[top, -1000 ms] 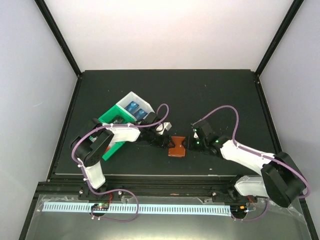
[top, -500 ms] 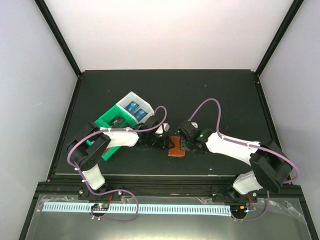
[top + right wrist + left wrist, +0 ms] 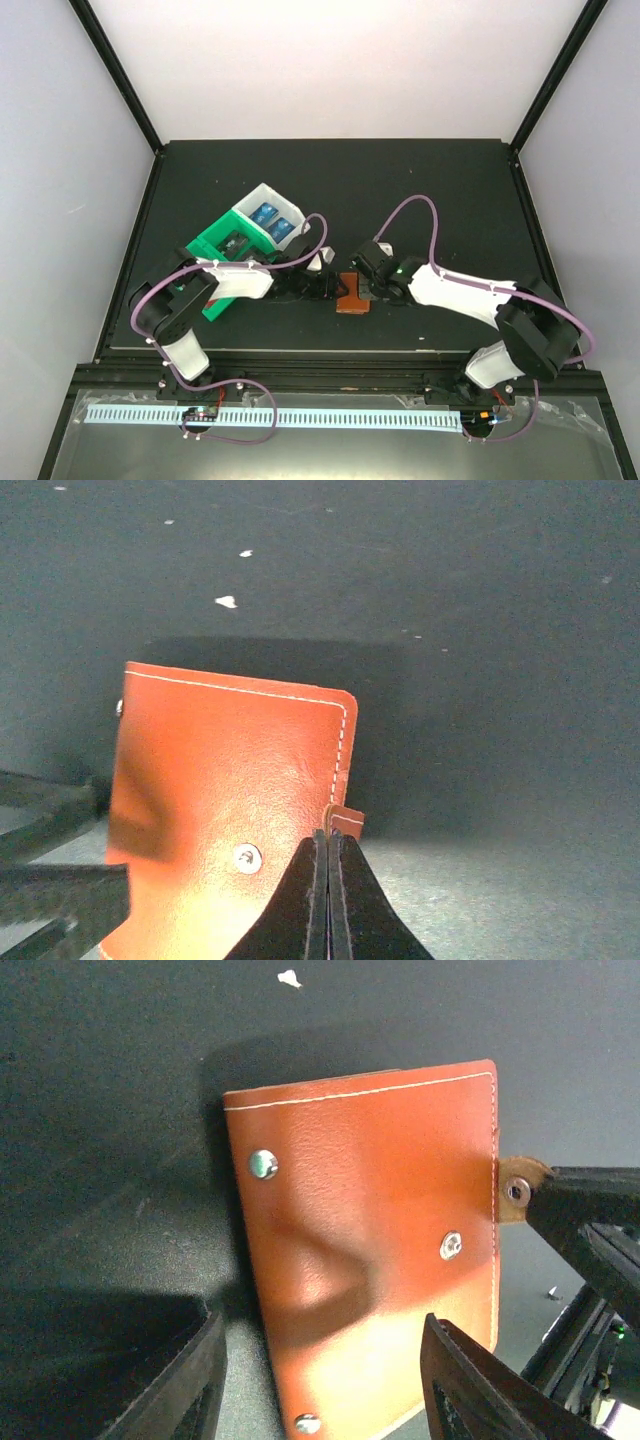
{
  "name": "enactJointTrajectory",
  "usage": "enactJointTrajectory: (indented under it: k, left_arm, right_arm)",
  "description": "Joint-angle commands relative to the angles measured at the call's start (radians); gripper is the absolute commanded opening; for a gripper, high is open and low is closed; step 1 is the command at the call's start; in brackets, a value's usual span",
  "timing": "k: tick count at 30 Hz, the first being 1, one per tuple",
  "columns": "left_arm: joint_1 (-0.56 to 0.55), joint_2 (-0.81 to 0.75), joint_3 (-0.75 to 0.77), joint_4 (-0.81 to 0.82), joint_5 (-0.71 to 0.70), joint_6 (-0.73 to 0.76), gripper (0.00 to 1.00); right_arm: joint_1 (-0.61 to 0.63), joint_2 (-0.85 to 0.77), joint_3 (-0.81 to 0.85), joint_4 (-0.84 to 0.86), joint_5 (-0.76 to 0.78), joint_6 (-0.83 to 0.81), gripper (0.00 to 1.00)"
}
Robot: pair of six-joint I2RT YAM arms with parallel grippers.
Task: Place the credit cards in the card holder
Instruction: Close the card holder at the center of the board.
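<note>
The brown leather card holder (image 3: 352,293) lies closed and flat on the black mat between the two arms. My left gripper (image 3: 325,1380) is open; one finger stands off the holder's left edge and the other hangs over its lower right part. My right gripper (image 3: 328,852) is shut, its tips pinching the holder's small snap tab (image 3: 346,821), which also shows as the snap tab (image 3: 515,1188) in the left wrist view. Blue credit cards (image 3: 273,219) lie in the white end of the tray. In the right wrist view the card holder (image 3: 230,780) fills the lower left.
A green-and-white plastic tray (image 3: 215,240) sits at the left behind my left arm, angled toward the back. The black mat (image 3: 420,190) ends at a raised dark frame at the front and sides. Purple cables loop above both forearms.
My right gripper has stayed at the card holder's right edge and gone from open to shut on the snap tab. My left gripper has stayed at the holder's left side, slightly wider.
</note>
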Motion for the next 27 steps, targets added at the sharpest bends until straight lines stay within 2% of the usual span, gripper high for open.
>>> enactJointTrajectory:
  k: [1,6,11,21,25,27]
  left_arm:
    - [-0.009,0.006,-0.053,-0.037,-0.039,-0.06,0.56]
    - [-0.01,0.008,-0.1,0.048,-0.009,-0.127,0.51]
    - [-0.013,-0.02,-0.153,0.077,-0.041,-0.152,0.42]
    - [-0.018,-0.009,-0.208,0.156,-0.03,-0.129,0.34]
    - [-0.018,-0.007,-0.22,0.143,-0.065,-0.119,0.29]
    - [-0.018,-0.006,-0.232,0.153,-0.076,-0.123,0.3]
  right_arm:
    - [0.006,-0.071,-0.055,0.149,-0.101,-0.032,0.01]
    - [0.007,-0.071,-0.121,0.3,-0.238,-0.026,0.01]
    - [0.005,-0.058,-0.175,0.401,-0.288,-0.041,0.01]
    - [0.005,-0.058,-0.176,0.403,-0.277,-0.12,0.01]
    - [0.004,-0.058,-0.155,0.312,-0.25,-0.174,0.01]
    - [0.005,-0.065,-0.141,0.268,-0.251,-0.211,0.01]
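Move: The right hand already pinches the card holder's strap at the holder's right edge. The stud on the cover lies about 3 cm to its left and 1 cm back, some 2 cm below; the card holder's middle is about 4 cm left, at the same reach. From the left hand, the holder's middle is about 2 cm right and 1 cm ahead, slightly below; the green tray's middle is roughly 18 cm left and 7 cm ahead. Leftward about 4.5 cm and 2 cm back, after a slight rise and then a dip, the right hand draws the pinched strap over the holder's right edge towards the stud, rolling left side up some 15 degrees and turning counter-clockwise. The left hand eases a centimetre left and back, sinks slightly, and half closes its fingers around the holder's left edge. ##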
